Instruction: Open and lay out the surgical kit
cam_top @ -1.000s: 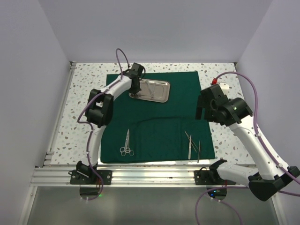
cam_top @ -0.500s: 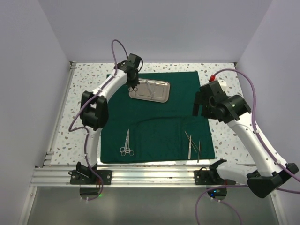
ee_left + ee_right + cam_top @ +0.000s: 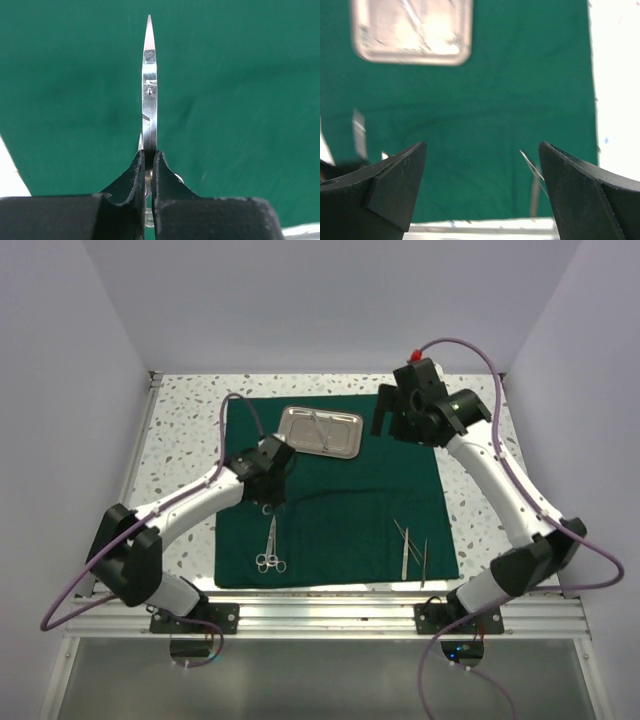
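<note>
The dark green cloth [image 3: 340, 490] lies spread flat on the table. On its far part sits the steel tray [image 3: 345, 445], with a slim instrument [image 3: 318, 427] still in it. My left gripper [image 3: 270, 496] hangs over the cloth's left middle, shut on a pair of scissors [image 3: 149, 85] whose blades point away from the fingers [image 3: 132, 175]. Another pair of scissors [image 3: 270, 543] lies just nearer on the cloth. Tweezers [image 3: 405, 545] lie near the right front. My right gripper [image 3: 383, 418] hovers open beside the tray's right end, its fingers [image 3: 400, 180] holding nothing; the blurred tray [image 3: 412, 30] shows ahead.
The cloth covers the middle of the speckled tabletop [image 3: 180, 430]. White walls close in the left, right and far sides. An aluminium rail [image 3: 320, 615] with both arm bases runs along the near edge. A second slim tool [image 3: 424, 562] lies beside the tweezers.
My left arm has swung from the tray toward the near side, carrying the scissors to above the cloth's left middle. The right arm has reached far and left, to beside the tray.
</note>
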`<state>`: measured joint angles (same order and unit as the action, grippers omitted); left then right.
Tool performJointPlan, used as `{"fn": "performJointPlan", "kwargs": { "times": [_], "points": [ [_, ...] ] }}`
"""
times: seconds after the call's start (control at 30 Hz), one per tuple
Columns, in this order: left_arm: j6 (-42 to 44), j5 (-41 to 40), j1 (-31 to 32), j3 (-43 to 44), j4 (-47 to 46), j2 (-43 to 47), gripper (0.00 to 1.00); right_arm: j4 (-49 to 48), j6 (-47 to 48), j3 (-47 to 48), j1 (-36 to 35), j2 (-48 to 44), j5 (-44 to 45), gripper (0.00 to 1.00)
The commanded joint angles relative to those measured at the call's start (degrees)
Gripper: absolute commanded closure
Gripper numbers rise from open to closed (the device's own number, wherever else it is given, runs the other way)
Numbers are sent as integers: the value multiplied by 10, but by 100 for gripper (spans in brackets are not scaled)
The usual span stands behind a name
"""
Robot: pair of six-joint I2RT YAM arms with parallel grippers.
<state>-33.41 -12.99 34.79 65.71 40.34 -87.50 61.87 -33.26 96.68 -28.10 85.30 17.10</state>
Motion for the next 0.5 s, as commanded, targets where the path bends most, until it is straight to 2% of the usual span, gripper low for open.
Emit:
{"fn": "performJointPlan", "kwargs": {
  "times": [0.0,0.17,0.3,0.4,0.47],
  "points": [
    [-70,2,12,-107,-43,72,100,-58,-9,75,1,63,-50,2],
    [-74,17,14,-196,-61,116,100,-67,-9,204,1,214,-75,2],
    [-40,23,14,-202,-67,121,68,-58,-26,293,-1,317,-81,2],
    [-16,31,14,-173,-55,122,53,-65,-40,333,-2,364,-81,2],
    [-9,38,14,-139,-40,118,49,-79,-44,351,-1,384,-84,2]
  ]
}}
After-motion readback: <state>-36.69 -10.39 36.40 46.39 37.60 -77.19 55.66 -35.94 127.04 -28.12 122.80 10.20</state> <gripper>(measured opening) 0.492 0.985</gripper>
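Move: The left gripper holds the scissors. Their spot on the cloth lies about 5 cm back, 4 cm left and 9 cm below it; the already laid scissors and clamp sit some 8 cm back and 1 cm left of the gripper, equally low. From the open right gripper, the instruments left in the tray, and the tray itself, are roughly 21 cm ahead, 12 cm left and 26 cm down. Bring the left gripper back about 8 cm, down 6 and slightly left, tipping the fingers a little steeper, then open them about halfway to let go of the scissors beside the laid pair, and just begin to lift. Meanwhile swing the wide-open right gripper forward some 14 cm and left 10 towards the tray, level at first, then sinking. ##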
